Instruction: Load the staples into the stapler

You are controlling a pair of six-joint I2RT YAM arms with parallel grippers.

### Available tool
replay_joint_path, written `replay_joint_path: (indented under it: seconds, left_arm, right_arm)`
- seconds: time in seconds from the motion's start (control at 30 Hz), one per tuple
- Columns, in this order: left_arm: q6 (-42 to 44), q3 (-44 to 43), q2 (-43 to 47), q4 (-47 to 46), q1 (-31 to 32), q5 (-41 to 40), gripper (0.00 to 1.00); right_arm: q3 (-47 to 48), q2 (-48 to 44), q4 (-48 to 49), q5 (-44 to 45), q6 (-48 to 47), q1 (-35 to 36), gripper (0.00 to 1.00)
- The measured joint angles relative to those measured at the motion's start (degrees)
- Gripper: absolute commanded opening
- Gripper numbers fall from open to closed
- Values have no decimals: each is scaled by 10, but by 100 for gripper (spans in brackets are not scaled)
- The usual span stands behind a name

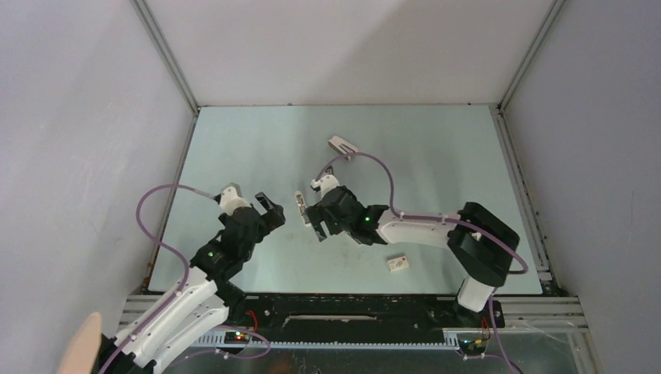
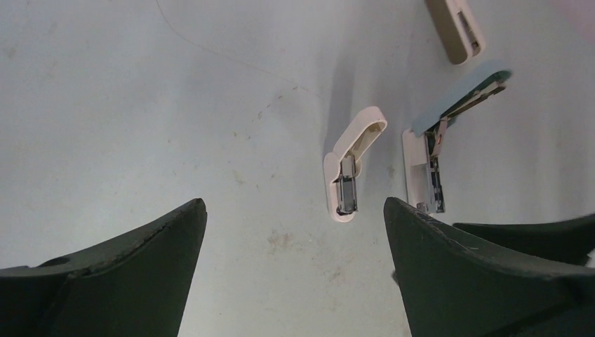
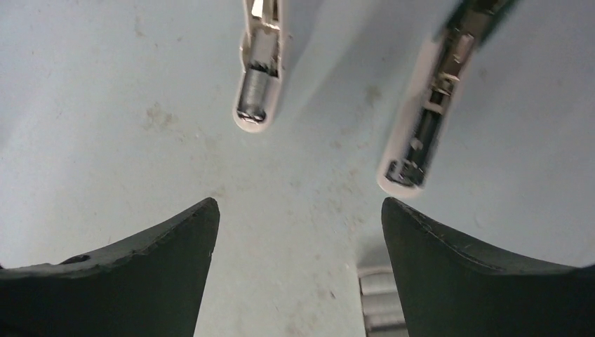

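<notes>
The stapler (image 2: 426, 172) lies hinged open on the table, its grey-green top (image 2: 463, 95) swung up and its white base and metal channel bare; it also runs along the upper right of the right wrist view (image 3: 421, 133). The staples (image 3: 379, 303), a ribbed grey block, lie low in that view, right beside the inner side of my right gripper's right-hand finger (image 3: 449, 267). My right gripper (image 3: 298, 203) hangs open above the table just short of the stapler. My left gripper (image 2: 295, 203) is open and empty, to the stapler's left (image 1: 272, 211).
A small white stapler (image 2: 347, 168) lies open between the two grippers (image 1: 300, 204). A beige-white wedge stapler (image 1: 343, 146) sits farther back. A small white box (image 1: 398, 264) lies near the front right. Grey walls enclose the table.
</notes>
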State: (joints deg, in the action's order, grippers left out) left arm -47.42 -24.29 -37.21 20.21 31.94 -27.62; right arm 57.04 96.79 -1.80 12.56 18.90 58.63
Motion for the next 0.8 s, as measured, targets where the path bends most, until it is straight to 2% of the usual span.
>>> replay_joint_path:
  seconds: [0.3, 0.63, 0.8]
  left_arm:
    - [16, 27, 85, 6, -1, -15, 100]
    - [20, 29, 106, 23, -1, -22, 100]
    - [20, 29, 106, 23, -1, -22, 100]
  right_arm:
    - [99, 135, 43, 17, -25, 20, 70]
    - [128, 193, 57, 23, -46, 23, 36]
    - [129, 197, 65, 24, -54, 25, 24]
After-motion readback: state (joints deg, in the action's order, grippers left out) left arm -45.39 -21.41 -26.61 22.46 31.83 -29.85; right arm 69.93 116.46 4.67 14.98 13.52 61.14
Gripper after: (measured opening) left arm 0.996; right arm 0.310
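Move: The white stapler, lying open, is roughly 6 cm ahead of the right hand and 7 cm to its left, some 6 cm lower. The blue stapler, also open, stands about 13 cm straight ahead of that hand, and the grey staple pack lies level with it, some 6 cm to its right, both on the table below. From the left hand the white stapler is about 8 cm ahead, 6 cm to the right and 11 cm down. Leftward and down, with some forward reach, the right hand travels about 9 cm to the near end of the white stapler, easing to a stop there. Its fingers draw together from nearly wide open to about a third and end on either side of that near end, by the loaded magazine. The left hand, still wide open, backs off a further 2 cm up and to its left. ##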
